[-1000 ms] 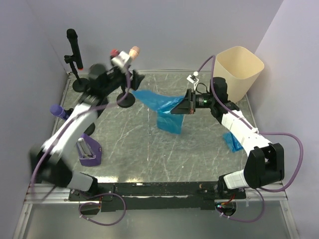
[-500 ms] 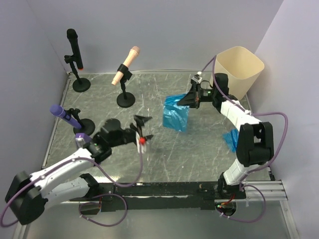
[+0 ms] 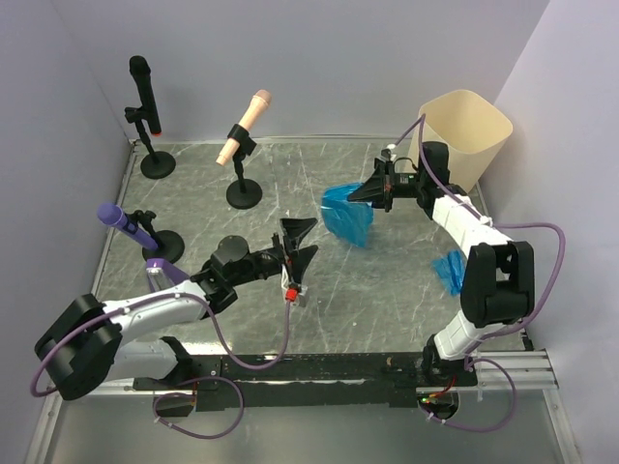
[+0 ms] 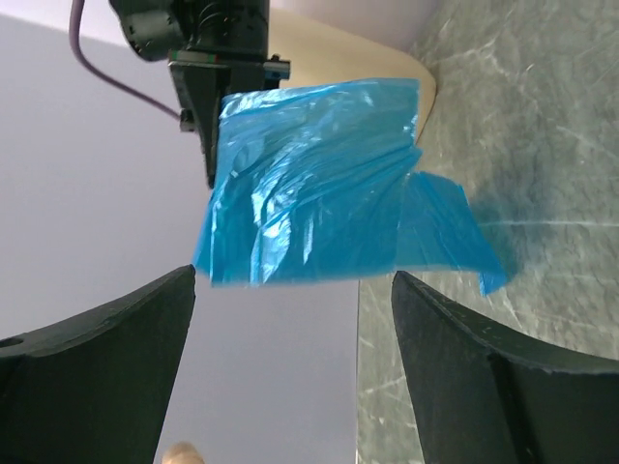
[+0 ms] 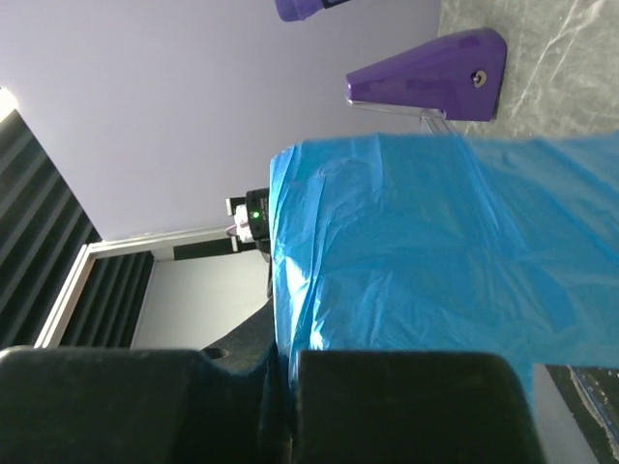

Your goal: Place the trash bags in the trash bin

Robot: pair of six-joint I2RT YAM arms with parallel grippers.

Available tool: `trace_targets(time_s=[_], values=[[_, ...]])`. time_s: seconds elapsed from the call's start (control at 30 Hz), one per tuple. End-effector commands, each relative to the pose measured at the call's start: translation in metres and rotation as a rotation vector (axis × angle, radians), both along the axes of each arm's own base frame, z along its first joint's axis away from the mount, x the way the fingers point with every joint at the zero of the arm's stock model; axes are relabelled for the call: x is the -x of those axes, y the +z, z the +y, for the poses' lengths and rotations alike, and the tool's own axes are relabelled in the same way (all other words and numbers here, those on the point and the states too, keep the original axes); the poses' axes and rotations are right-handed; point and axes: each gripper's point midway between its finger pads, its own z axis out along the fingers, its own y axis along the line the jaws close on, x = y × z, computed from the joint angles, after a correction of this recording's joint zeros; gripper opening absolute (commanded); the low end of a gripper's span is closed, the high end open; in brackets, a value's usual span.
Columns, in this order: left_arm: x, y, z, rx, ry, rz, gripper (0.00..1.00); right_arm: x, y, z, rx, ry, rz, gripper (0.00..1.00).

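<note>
A blue trash bag point(image 3: 346, 213) hangs above the table, pinched at its top edge by my right gripper point(image 3: 363, 193), which is shut on it just left of the cream trash bin point(image 3: 462, 137). The same bag point(image 4: 309, 184) fills the left wrist view and also the right wrist view point(image 5: 435, 261). A second blue trash bag point(image 3: 450, 271) lies crumpled on the table by the right edge. My left gripper point(image 3: 300, 242) stands open and empty at the table's middle, pointing toward the hanging bag, with its fingers point(image 4: 106, 358) wide apart.
Three microphones stand on stands at the left: a black one point(image 3: 145, 101), a peach one point(image 3: 247, 121) and a purple one point(image 3: 126, 222). A purple wedge-shaped block point(image 3: 160, 280) sits behind my left arm. Walls close in at the back and both sides.
My left arm swung from the back left down to the table's middle and turned toward the bag. My right gripper kept holding the bag up near the bin, shifting only a little sideways.
</note>
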Motion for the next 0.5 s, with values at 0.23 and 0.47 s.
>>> trace_targets(time_s=[0.23,0.47], values=[[0.000,0.014,-0.030,0.086,-0.076,-0.300,0.86,0.024,0.028,-0.004,-0.007,-0.011,-0.025,0.00],[-0.005,0.009,-0.052,0.148,-0.054,-0.388,0.88,0.033,0.025,-0.005,-0.003,-0.013,-0.015,0.00]])
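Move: The left gripper, empty and open, has the middle of the hanging blue trash bag about 6 cm ahead, 8 cm to its right and 2 cm below. The right gripper already holds the bag by its top, whose middle hangs some 6 cm below and 1 cm back and left. From the right hand the trash bin stands about 17 cm ahead, 25 cm right, and the second blue bag lies 5 cm back, 24 cm right, on the table. The left hand, fingers wide open and pointing to the robot's right, goes about 4 cm right towards the hanging trash bag, sinks some 3.5 cm mainly in the later half, and rolls about 10 degrees around its fingers' own line, without taking hold yet. The right hand keeps its shut pinch on the top of the bag and brings it about 2 cm back and a little over 1 cm up, nearer the left gripper's line, its wrist not turning. ##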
